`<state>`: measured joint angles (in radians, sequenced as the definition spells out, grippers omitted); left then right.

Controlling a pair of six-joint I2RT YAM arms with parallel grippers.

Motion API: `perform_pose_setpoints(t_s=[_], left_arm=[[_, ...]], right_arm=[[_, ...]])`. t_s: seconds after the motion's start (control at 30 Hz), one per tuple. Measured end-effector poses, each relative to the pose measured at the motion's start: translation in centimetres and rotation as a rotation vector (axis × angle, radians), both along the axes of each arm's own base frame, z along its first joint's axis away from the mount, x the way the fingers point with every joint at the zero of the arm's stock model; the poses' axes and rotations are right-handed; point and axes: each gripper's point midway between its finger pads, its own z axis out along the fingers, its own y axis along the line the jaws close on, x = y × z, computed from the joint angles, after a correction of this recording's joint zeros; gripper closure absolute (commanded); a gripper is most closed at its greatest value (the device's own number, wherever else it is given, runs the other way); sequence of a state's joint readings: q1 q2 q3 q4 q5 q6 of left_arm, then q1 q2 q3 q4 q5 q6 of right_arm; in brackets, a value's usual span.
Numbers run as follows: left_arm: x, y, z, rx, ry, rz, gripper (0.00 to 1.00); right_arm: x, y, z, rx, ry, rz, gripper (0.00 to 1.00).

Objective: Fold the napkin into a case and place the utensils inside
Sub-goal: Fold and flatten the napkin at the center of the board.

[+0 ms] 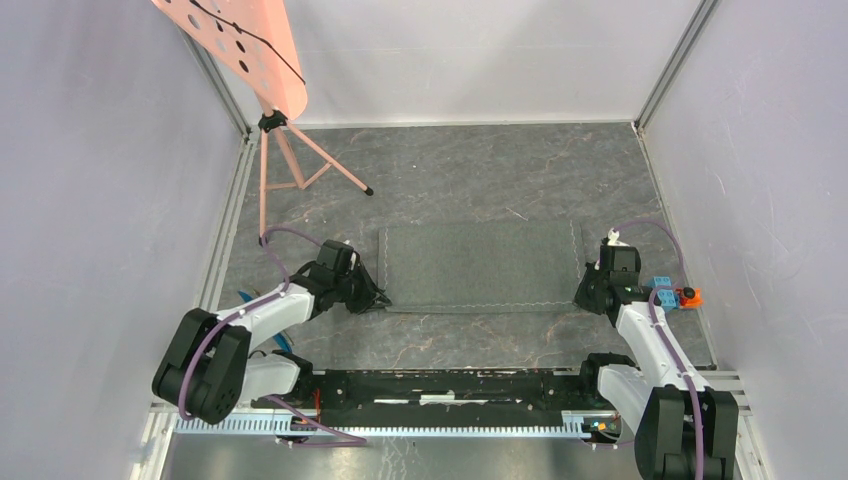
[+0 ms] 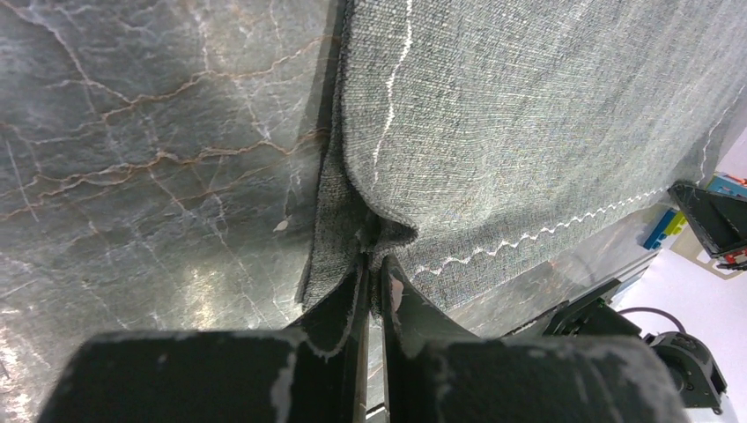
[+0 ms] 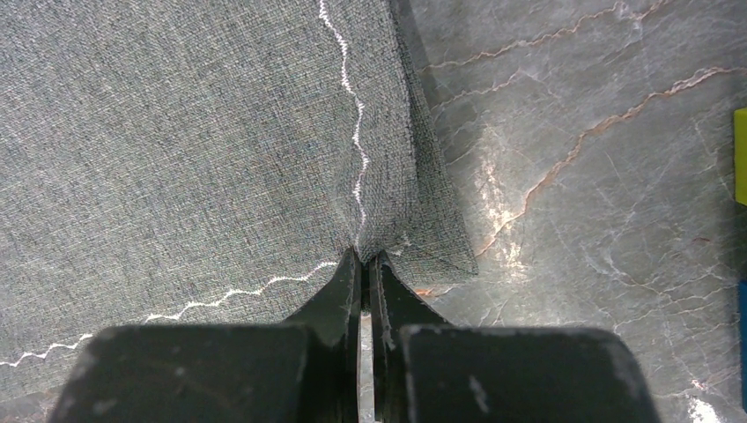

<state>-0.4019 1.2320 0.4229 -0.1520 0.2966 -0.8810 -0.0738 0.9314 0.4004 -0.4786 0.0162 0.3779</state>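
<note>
The dark grey napkin (image 1: 480, 265) lies folded as a wide flat rectangle on the slate floor, its white zigzag hem along the near edge. My left gripper (image 1: 381, 298) is shut on the napkin's near left corner (image 2: 379, 233), pinching two layers. At the near right corner (image 3: 388, 238) my right gripper (image 1: 583, 293) is shut on the cloth. Both corners are bunched between the fingertips. Blue blocks (image 1: 660, 290) lie just right of the right arm's wrist, and a yellow sliver (image 3: 741, 157) shows at the right wrist view's edge.
A blue block with an orange part (image 1: 678, 296) sits at the right. A pink perforated stand on a tripod (image 1: 285, 150) occupies the back left corner. White walls with metal rails (image 1: 225, 230) enclose the floor. More blue pieces (image 1: 282, 340) peek from under the left arm.
</note>
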Motion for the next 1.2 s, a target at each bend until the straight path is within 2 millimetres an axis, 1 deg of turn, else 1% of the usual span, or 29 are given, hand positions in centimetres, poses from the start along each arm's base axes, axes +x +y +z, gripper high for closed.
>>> perform_pose_setpoints(t_s=[0.07, 0.13, 0.2, 0.23, 0.27, 0.3, 0.33, 0.37, 0.43, 0.47, 0.5, 0.6, 0.7, 0.8, 0.9, 0.97, 1.03, 1.1, 1.2], left_arm=[[-0.2, 0.1, -0.2, 0.003, 0.005, 0.000, 0.84], [-0.1, 0.1, -0.2, 0.007, 0.004, 0.003, 0.79], [-0.1, 0.2, -0.3, 0.011, 0.004, 0.006, 0.67], [-0.1, 0.3, -0.3, 0.012, 0.005, 0.006, 0.60], [-0.1, 0.3, -0.3, 0.012, 0.005, 0.007, 0.54], [-0.1, 0.2, -0.1, 0.008, 0.002, 0.006, 0.49], [0.0, 0.1, 0.1, 0.005, -0.006, 0.004, 0.46], [0.0, 0.2, 0.4, 0.005, -0.011, 0.007, 0.43], [-0.2, 0.7, 0.9, 0.024, -0.022, 0.021, 0.37], [-0.4, 1.1, 1.2, 0.038, -0.028, 0.032, 0.36], [-0.5, 1.4, 1.6, 0.044, -0.037, 0.038, 0.34], [-0.7, 1.8, 3.3, 0.041, -0.080, 0.050, 0.33], [-0.4, 1.3, 4.9, 0.011, -0.123, 0.040, 0.30], [-0.7, -0.2, 5.3, -0.032, -0.128, -0.016, 0.27], [-1.0, -2.4, 4.5, -0.078, -0.086, -0.098, 0.26], [-1.0, -3.2, 3.4, -0.083, -0.050, -0.120, 0.25], [-0.9, -3.4, 2.6, -0.075, -0.030, -0.122, 0.25], [-0.5, -3.1, 1.8, -0.048, -0.026, -0.105, 0.24], [0.0, -2.5, 1.5, -0.016, -0.038, -0.074, 0.24]], right_arm=[[0.0, 0.1, 0.0, 0.004, -0.002, 0.003, 0.93], [0.1, 0.2, 0.0, 0.008, -0.003, 0.006, 0.90], [0.2, 0.2, 0.0, 0.010, -0.007, 0.008, 0.85], [0.2, 0.2, 0.0, 0.011, -0.007, 0.008, 0.81], [0.2, 0.2, 0.0, 0.011, -0.007, 0.009, 0.74], [0.2, 0.2, 0.0, 0.012, -0.007, 0.008, 0.61], [0.1, 0.3, 0.1, 0.011, -0.005, 0.011, 0.52], [0.1, 0.3, 0.2, 0.012, -0.005, 0.011, 0.45], [0.2, 0.2, 1.0, 0.006, -0.012, 0.017, 0.36], [0.4, 0.1, 1.6, 0.001, -0.026, 0.020, 0.35], [0.7, 0.1, 2.4, -0.001, -0.044, 0.023, 0.33], [1.8, 0.2, 4.8, -0.005, -0.114, 0.045, 0.21], [2.4, 1.1, 6.2, 0.020, -0.165, 0.105, 0.18], [2.4, 2.3, 5.8, 0.068, -0.148, 0.170, 0.18], [2.5, 3.3, 4.3, 0.116, -0.085, 0.214, 0.19], [2.5, 3.4, 3.4, 0.125, -0.057, 0.221, 0.20], [2.4, 3.4, 2.6, 0.126, -0.049, 0.219, 0.20], [2.0, 3.4, 1.8, 0.127, -0.038, 0.211, 0.20], [1.3, 3.1, 0.5, 0.116, -0.019, 0.193, 0.21]])
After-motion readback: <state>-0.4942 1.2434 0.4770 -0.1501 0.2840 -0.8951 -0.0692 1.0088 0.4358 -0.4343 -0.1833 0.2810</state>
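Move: Both hands already pinch the near corners of the folded napkin just above the board. The middle of the napkin lies about 8 cm ahead and 20 cm to the right of the left hand, and about 8 cm ahead and 21 cm to the left of the right hand. The blue utensils are roughly 25 cm left and 4 cm back of the left hand; a blue toy block stands some 18 cm right and 3 cm ahead of the right hand. Both grippers let go of the napkin's near corners, opening wide, then hop up 5 to 6 cm and come back down low over the near edge. The left drifts a little left before swinging rightward, ending about 2.5 cm right of its start; the right arcs forward and leftward to end about 3 cm left, turned some 10 degrees counter-clockwise. Fingers stay open. ##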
